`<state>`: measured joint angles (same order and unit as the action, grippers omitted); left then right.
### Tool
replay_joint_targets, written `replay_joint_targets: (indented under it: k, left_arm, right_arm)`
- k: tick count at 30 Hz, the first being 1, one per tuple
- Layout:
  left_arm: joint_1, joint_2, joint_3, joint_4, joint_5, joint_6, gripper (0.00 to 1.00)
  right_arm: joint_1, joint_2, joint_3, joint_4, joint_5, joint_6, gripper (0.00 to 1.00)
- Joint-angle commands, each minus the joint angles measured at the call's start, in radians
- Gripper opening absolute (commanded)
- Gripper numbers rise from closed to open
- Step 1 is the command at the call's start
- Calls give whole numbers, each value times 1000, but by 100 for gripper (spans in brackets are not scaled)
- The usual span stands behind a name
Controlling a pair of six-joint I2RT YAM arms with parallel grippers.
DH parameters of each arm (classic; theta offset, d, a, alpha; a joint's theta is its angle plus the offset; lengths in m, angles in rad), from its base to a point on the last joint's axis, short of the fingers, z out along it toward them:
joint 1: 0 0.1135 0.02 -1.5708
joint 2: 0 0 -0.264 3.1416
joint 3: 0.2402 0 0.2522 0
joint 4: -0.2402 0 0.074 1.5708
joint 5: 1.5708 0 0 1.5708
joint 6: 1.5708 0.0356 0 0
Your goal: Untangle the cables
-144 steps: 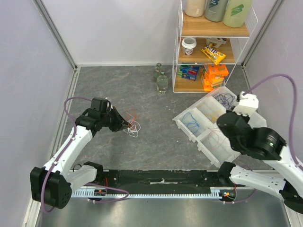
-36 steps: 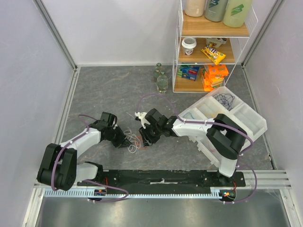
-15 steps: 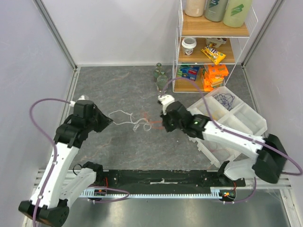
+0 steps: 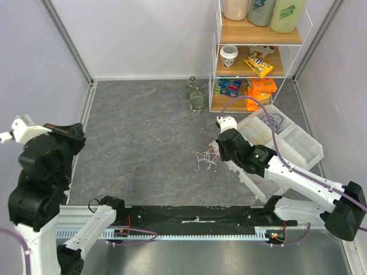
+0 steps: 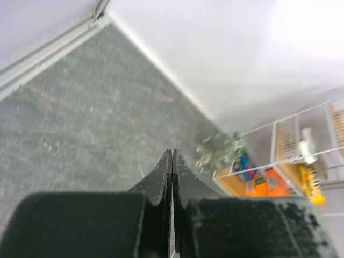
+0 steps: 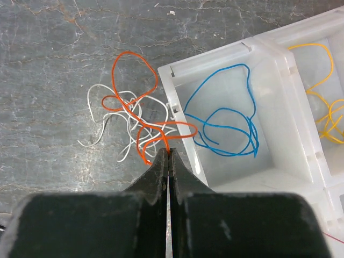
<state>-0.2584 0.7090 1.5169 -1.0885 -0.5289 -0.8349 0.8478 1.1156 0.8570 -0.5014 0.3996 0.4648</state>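
The cables are a small tangle of orange point(image 6: 134, 102) and white point(image 6: 107, 115) wire on the grey table, right against the left wall of the white sorting tray point(image 6: 177, 115). My right gripper point(image 6: 167, 151) is shut on an end of the orange cable, and one orange loop lies across the tray wall. From above, this tangle point(image 4: 203, 160) sits just left of the right gripper point(image 4: 212, 153). My left gripper point(image 5: 172, 153) is shut with nothing in it, high above the table's left side, far from the cables.
A blue cable point(image 6: 226, 123) and a yellow cable point(image 6: 322, 107) lie in separate tray compartments; a dark one point(image 4: 272, 120) lies in another. Glass bottles point(image 4: 195, 97) stand beside the wire shelf point(image 4: 258, 57) at the back right. The raised left arm point(image 4: 46, 166) fills the left edge.
The white cable has left my left gripper, and that arm has risen up and back to the left. My right gripper has dragged the tangle right to the tray's edge.
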Motion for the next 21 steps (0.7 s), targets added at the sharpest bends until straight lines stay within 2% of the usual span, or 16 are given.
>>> replay_joint_targets:
  k: [1, 4, 5, 7, 11, 14, 15, 16, 18, 21]
  left_arm:
    - [4, 21, 88, 73, -44, 109, 2]
    - [4, 26, 16, 123, 145, 120, 2]
    - [4, 33, -29, 130, 227, 115, 5]
    - [4, 52, -107, 142, 379, 66, 21]
    - [4, 98, -288, 220, 685, 17, 36]
    - [2, 96, -401, 376, 906, -1, 43]
    - [4, 89, -421, 433, 956, -3, 48]
    - [4, 81, -444, 485, 1002, -4, 59]
    - [5, 79, -472, 605, 1119, -4, 69]
    - [-18, 107, -472, 693, 1240, 0, 73]
  right_arm:
    - [0, -16, 31, -3, -36, 6, 0]
    - [0, 0, 79, 24, -174, -12, 0]
    - [0, 9, 106, 29, -229, -15, 0]
    - [0, 35, 172, 24, -313, -11, 0]
    - [0, 88, 290, 58, -476, 2, 0]
    - [2, 131, 396, 43, -616, -2, 0]
    - [2, 138, 424, 41, -642, 1, 0]
    - [4, 145, 453, 40, -663, 6, 0]
    - [4, 161, 508, 34, -696, 11, 0]
    - [4, 191, 594, 8, -731, 23, 0]
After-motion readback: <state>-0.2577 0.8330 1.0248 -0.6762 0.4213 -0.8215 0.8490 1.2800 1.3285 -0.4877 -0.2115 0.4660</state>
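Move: The orange cable is pinched in the right hand, and its tangle with the white cable is about 5 cm left, 2 cm back and 9 cm below that hand. The blue cable in its tray compartment is roughly 6 cm right, 2 cm ahead and 12 below; the yellow cable sits some 16 right, 8 ahead and 12 below. From the empty left hand, high up, the tangle is about 39 cm right, 4 ahead and 35 below. The orange-and-white tangle, still hanging from the right hand's shut fingers, is lifted about 15 cm and carried nearly as far left, away from the tray, as that wrist turns counter-clockwise and rolls its left side up. Meanwhile the left hand rises briefly, then sweeps right and down towards the tangle, also a little forward, swinging clockwise some 50 degrees and opening its fingers wide. ##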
